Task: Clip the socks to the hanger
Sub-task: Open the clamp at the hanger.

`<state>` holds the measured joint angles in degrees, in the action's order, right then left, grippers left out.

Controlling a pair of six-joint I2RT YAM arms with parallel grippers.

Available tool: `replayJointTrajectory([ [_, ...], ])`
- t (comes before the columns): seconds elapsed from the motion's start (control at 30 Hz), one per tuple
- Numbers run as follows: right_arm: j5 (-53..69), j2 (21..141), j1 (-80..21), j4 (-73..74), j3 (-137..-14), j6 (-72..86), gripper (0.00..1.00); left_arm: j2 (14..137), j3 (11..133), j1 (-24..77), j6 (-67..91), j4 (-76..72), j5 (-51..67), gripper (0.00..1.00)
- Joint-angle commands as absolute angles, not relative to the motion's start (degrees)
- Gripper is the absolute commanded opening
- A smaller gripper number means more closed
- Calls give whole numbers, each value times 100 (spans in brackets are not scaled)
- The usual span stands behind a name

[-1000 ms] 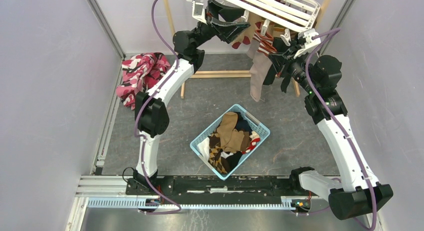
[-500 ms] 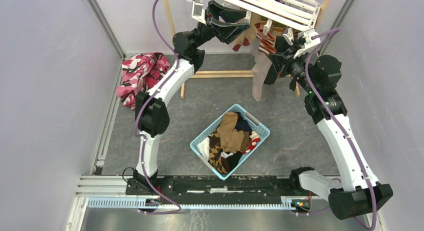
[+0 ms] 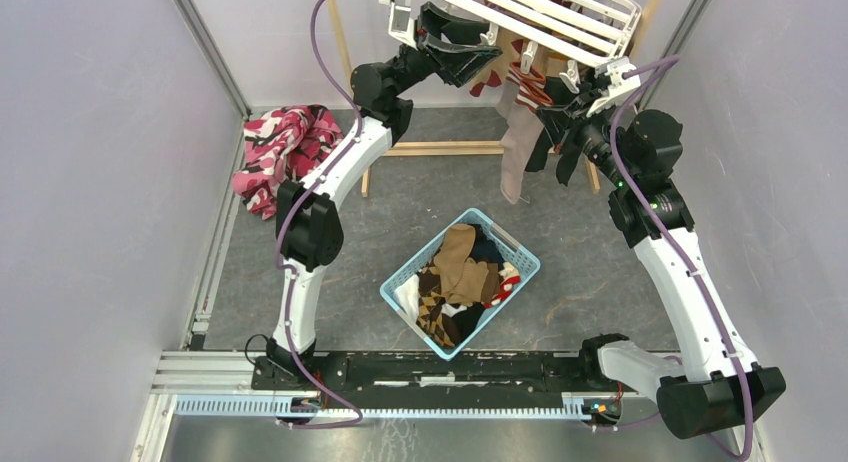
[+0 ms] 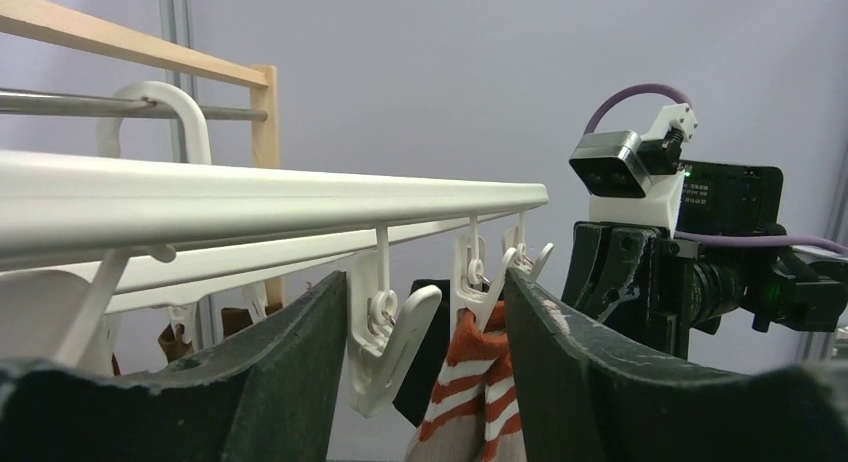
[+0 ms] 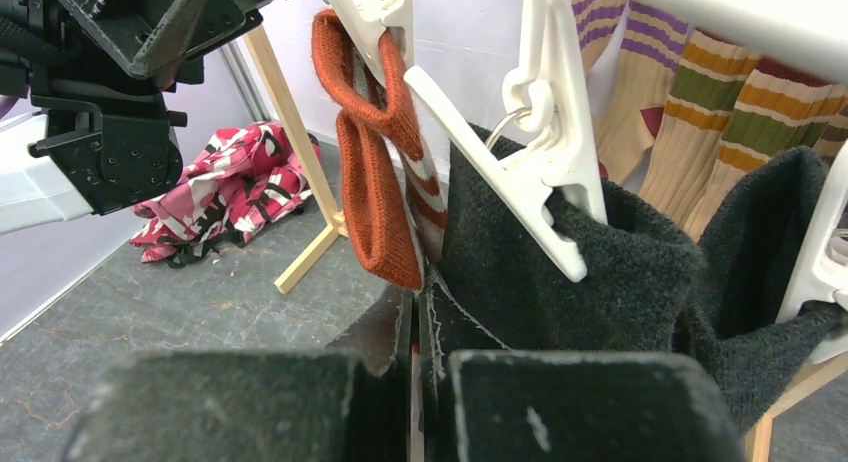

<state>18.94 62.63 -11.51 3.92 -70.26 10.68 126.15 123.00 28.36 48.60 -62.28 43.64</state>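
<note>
The white hanger (image 3: 540, 12) hangs at the back, and its bar (image 4: 300, 197) crosses the left wrist view. A grey sock with a red-white striped cuff (image 3: 515, 147) (image 4: 470, 382) hangs from one of the hanger's clips. My right gripper (image 3: 560, 107) (image 5: 418, 292) is shut on the red cuff (image 5: 375, 182) just under that clip. Beside it, a dark grey sock (image 5: 600, 272) hangs from another clip (image 5: 545, 122). My left gripper (image 3: 470, 47) (image 4: 422, 282) is open under the hanger, with its fingers on either side of an empty white clip (image 4: 390, 332).
A light blue basket (image 3: 520, 250) with several socks sits mid-floor. Pink patterned cloth (image 3: 285, 152) (image 5: 220, 192) lies at the left. The wooden stand (image 3: 440, 149) (image 4: 130, 47) holds the hanger. More striped socks (image 5: 700, 92) hang behind.
My left gripper has narrowed slightly. The hanger rocked slightly. The right gripper stays shut on the cuff.
</note>
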Motion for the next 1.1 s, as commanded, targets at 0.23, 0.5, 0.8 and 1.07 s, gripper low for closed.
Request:
replayJointTrajectory([
  [0.23, 1824, 6251, -1159, 248, -7181, 1081, 0, 12613, 12524, 2848, 5295, -6616, 4357, 55],
  [0.5, 1826, 6241, -1158, 261, -7194, 1103, 0, 12602, 12533, 2852, 5335, -6629, 4312, 49],
  [0.8, 1835, 6242, -1161, 271, -7189, 1107, 0, 12620, 12533, 2848, 5344, -6583, 4279, 40],
  [1.07, 1848, 6233, -1158, 278, -7176, 1107, 0, 12611, 12542, 2848, 5359, -6548, 4230, 24],
])
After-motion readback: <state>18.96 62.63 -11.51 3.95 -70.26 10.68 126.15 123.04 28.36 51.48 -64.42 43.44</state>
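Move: The empty clip at the hanger's front edge already stands between the left fingers, roughly 1 cm ahead of and 1 cm to the right of the left hand point, about level with it. The sock's clip is some 7 cm to the hand's right and 2 cm back, with the striped cuff below it, 7 cm right, 3 cm back and 6 cm down. The empty clip lies from the right hand about 7 cm ahead, 9 cm left and 9 cm up. Close the left gripper steadily around the empty clip, from about two-thirds to one-third open, until both fingertips pinch its two handles to spread the jaws. Ease the left hand back by only about 1 cm as the fingers come in, barely turning the wrist. Keep the right hand still, its shut fingers holding the sock's striped cuff. ##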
